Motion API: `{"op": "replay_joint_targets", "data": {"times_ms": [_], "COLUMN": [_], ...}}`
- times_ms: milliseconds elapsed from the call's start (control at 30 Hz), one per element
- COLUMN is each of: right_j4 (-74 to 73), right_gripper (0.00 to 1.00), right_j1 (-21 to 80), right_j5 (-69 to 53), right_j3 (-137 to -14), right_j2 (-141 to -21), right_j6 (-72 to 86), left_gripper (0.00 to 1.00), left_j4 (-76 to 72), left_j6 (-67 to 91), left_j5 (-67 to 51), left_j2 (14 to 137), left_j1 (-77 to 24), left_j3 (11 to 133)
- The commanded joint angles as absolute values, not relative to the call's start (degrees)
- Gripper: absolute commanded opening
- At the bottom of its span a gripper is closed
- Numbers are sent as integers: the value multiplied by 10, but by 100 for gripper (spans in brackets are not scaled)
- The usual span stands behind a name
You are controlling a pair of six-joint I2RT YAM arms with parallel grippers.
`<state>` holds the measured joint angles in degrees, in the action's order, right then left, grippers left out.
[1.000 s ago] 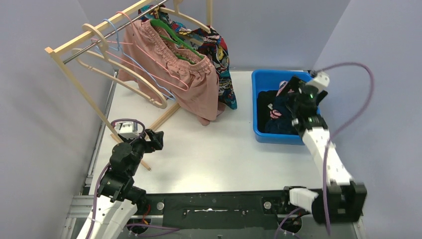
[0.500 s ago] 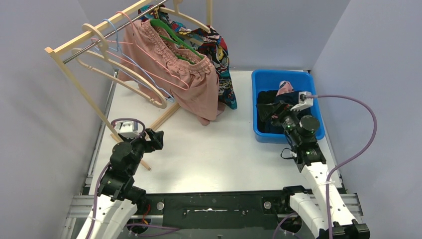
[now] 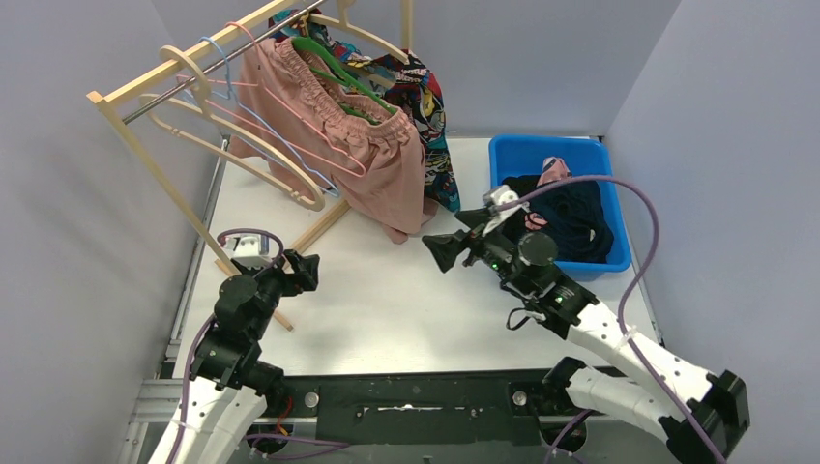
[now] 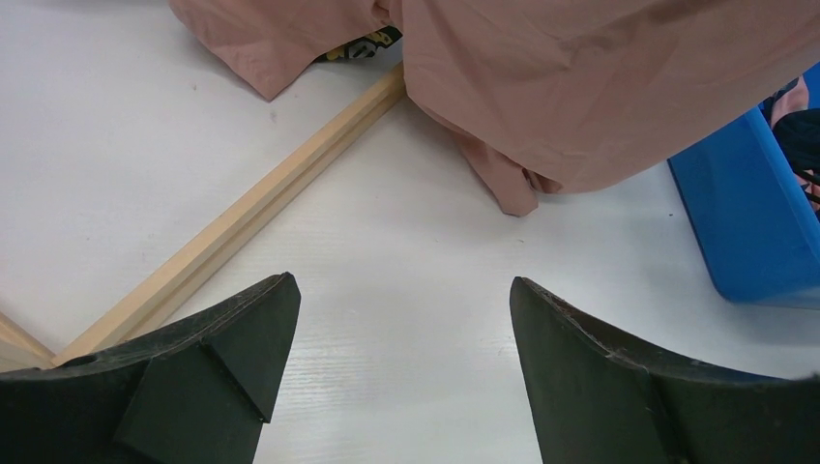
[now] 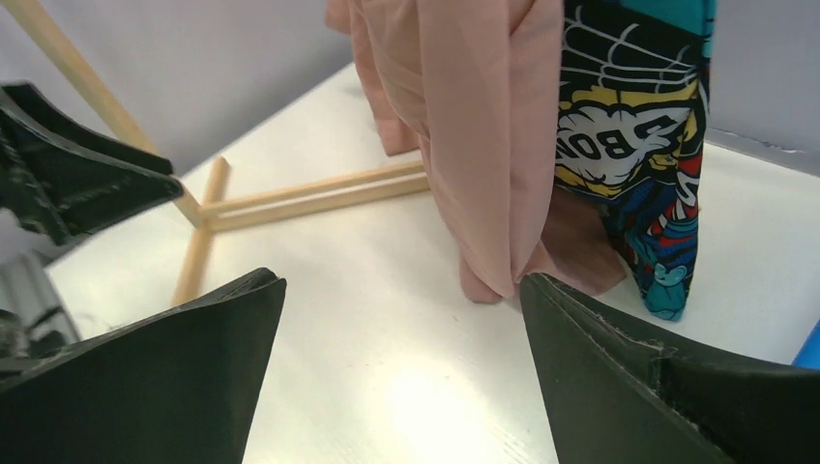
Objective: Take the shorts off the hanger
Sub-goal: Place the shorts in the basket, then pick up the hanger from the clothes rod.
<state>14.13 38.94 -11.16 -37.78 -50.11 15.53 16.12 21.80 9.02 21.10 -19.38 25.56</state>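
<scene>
Dusty pink shorts hang from a green hanger on the wooden rack, their hem touching the table. Comic-print shorts hang just behind them. My right gripper stands open high over the table, right of the pink hem and pointing at it; in the right wrist view the pink shorts and the comic-print shorts lie ahead of the empty right gripper. My left gripper is open near the rack's foot, and the left gripper holds nothing, with the pink shorts further ahead.
A blue bin at the back right holds dark shorts and a pink printed pair. Several bare hangers hang on the rack's left part. The rack's wooden base bar lies across the table by the left gripper.
My right arm has swung left from over the blue bin to the middle of the table, now facing the hanging shorts. The left arm has not moved.
</scene>
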Motion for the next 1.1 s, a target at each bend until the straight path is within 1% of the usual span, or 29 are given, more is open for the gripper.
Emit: {"op": "replay_joint_targets", "data": {"times_ms": [0,100,200,333,600,800,967,1067], "right_j4": [120,129,114,112,108,62,45,6], "right_gripper": [98,98,96,94,97,99,100,100], "right_j1": [461,490,491,493,493,488,478,468], "right_j5": [51,141,168,157,140,142,129,118], "right_j3": [-441,-463,-501,-525,-507,-590,-631,-674], "right_j2": [-560,-602,-644,-664,-651,-676,-702,-721], "right_j6": [16,2,13,41,53,43,40,44], "left_gripper": [80,80,80,80,80,80,80,80], "left_j4": [132,134,133,125,144,140,143,145], "left_j6": [212,212,212,211,213,214,214,214], "left_j5": [80,82,81,77,86,87,85,93], "left_j2": [215,215,214,223,265,275,282,279], "left_j1": [-191,-191,-191,-191,-191,-191,-191,-191], "left_j3": [271,271,269,264,275,272,276,276]}}
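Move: The right hand, empty and open, has the front pink shorts on the green hanger about 14 cm ahead and 12 cm to its left, their middle roughly level with it. The patterned shorts hang behind them, some 22 cm ahead and 6 cm left, also about level. The blue basket lies 18 cm ahead, 27 cm right and some 23 cm lower. From the left hand, the pink shorts are about 14 cm ahead, 14 cm right and 9 cm higher. Coming away from the basket side, the empty right hand goes on forward and left towards the hanging pink shorts, first dipping some 3 cm while it turns clockwise and rolls its left side down about 15 degrees each; it pauses there, then rises about 6 cm with a little more forward and left, fingers wide open throughout. The left hand, also open and empty, sinks about 3 cm at its own side and tips slightly down. ##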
